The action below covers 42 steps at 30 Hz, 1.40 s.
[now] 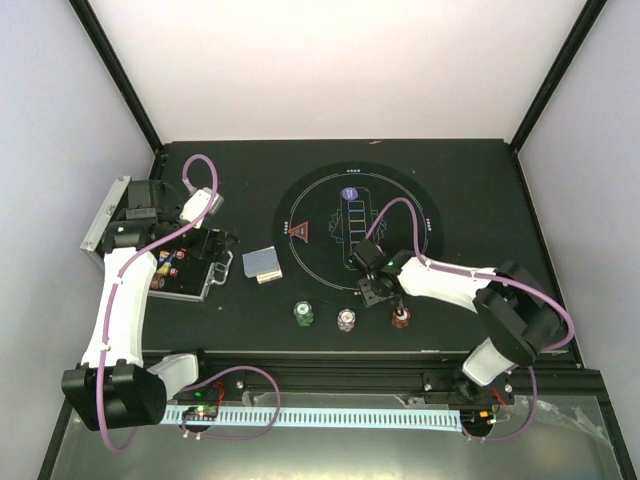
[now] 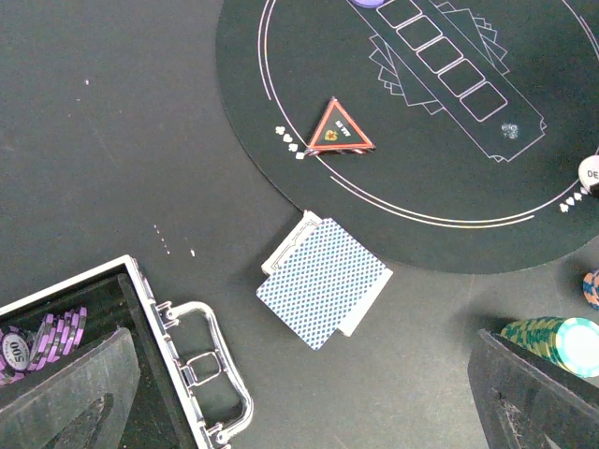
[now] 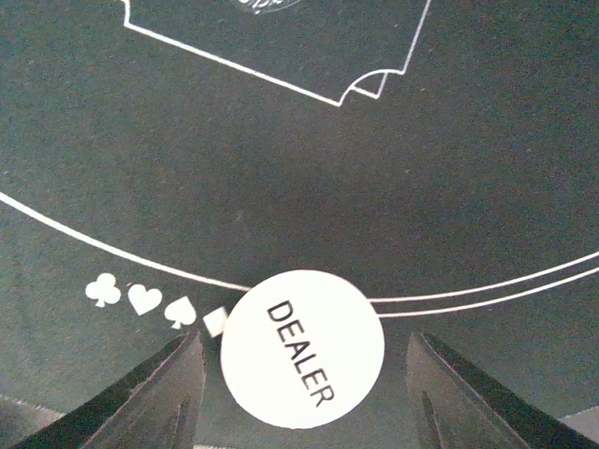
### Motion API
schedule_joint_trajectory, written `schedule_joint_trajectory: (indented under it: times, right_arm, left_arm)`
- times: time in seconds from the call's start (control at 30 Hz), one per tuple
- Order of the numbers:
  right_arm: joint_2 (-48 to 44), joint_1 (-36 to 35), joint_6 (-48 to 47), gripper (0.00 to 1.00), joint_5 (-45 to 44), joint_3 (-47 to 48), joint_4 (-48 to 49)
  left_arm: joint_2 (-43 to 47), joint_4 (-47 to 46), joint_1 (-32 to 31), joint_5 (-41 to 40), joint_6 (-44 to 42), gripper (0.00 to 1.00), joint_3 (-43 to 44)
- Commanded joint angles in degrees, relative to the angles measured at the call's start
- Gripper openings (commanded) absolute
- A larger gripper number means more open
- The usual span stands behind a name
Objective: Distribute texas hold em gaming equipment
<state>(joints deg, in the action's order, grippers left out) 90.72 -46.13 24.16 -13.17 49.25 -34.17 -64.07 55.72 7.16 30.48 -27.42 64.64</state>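
In the right wrist view the white DEALER button disc (image 3: 302, 348) lies flat on the round black mat (image 3: 281, 168). My right gripper (image 3: 304, 398) stands open around it, with a gap on each side. In the top view that gripper (image 1: 372, 285) sits at the mat's near edge. The purple disc (image 1: 349, 194) and the red triangle marker (image 1: 299, 230) rest on the mat. The blue-backed cards (image 2: 323, 281) lie just off the mat. My left gripper (image 2: 299, 402) hangs wide open and empty above the table between the cards and the case handle (image 2: 211, 374). Three chip stacks stand in front: green (image 1: 303, 314), pale (image 1: 346, 320), red-brown (image 1: 401, 318).
The open metal case (image 1: 185, 270) lies at the left, its silver lid (image 1: 105, 215) behind it. Purple chips (image 2: 51, 337) remain in the case. The green chip stack (image 2: 562, 339) shows close to my left gripper's right finger (image 2: 538, 398).
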Motion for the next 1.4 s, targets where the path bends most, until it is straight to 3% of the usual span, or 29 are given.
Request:
schedule_joint_trajectory:
  times: [0.0,0.17,0.5,0.7,1.07,1.27,1.37]
  right_arm:
    - [-1.4,-1.9,1.5,0.61,-1.7,-0.4,-1.5]
    - [-0.7,-2.8,2.0,0.55,-1.3,-1.6,-0.9]
    - [2.1,-1.2,4.9,0.33,-5.2,-1.8,-1.3]
    - [3.8,3.1,5.1,0.28,-6.8,0.5,-2.1]
    - [6.3,14.7,3.7,0.3,-2.2,2.8,-0.8]
    - [7.7,17.1,1.7,0.3,-2.6,5.1,-1.7]
    - [2.8,14.7,0.8,0.34,-4.8,8.1,-4.7]
  left_arm:
    - [0.6,1.2,0.5,1.6,-0.1,0.99,2.1]
    - [0.4,1.3,0.4,2.0,0.0,0.99,2.3]
    - [0.5,1.3,0.4,1.2,-0.3,0.99,2.2]
    - [0.7,1.7,0.5,1.0,-0.8,0.99,2.3]
    - [1.2,2.6,0.5,0.5,-1.9,0.99,2.9]
    - [0.9,3.0,0.6,0.0,-1.5,0.99,3.2]
    - [0.9,3.2,0.6,-0.2,-1.4,0.99,3.5]
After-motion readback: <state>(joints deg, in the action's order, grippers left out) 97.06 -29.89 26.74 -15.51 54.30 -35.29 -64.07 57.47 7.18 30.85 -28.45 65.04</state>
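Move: The white DEALER button lies almost straight beneath the right hand, some 2 cm below and perhaps 1 cm back, between its open fingertips. A brown chip stack stands about 7 cm back and 6 cm right of the hand; a black-and-white stack as far back but 7 cm left; the purple button about 22 cm ahead and 6 cm left. From the idle left hand the DEALER button is roughly 32 cm right, 4 cm back and 22 cm below. The DEALER button is what the right hand works on: it eases back about 1.5 cm and sinks about 1 cm while its fingers close to roughly half their gap onto the button. Staying low, it then drags the button forward and right, about 8 cm forward and 7 cm right, along the felt away from the suit marks, turning some 20 degrees clockwise. ##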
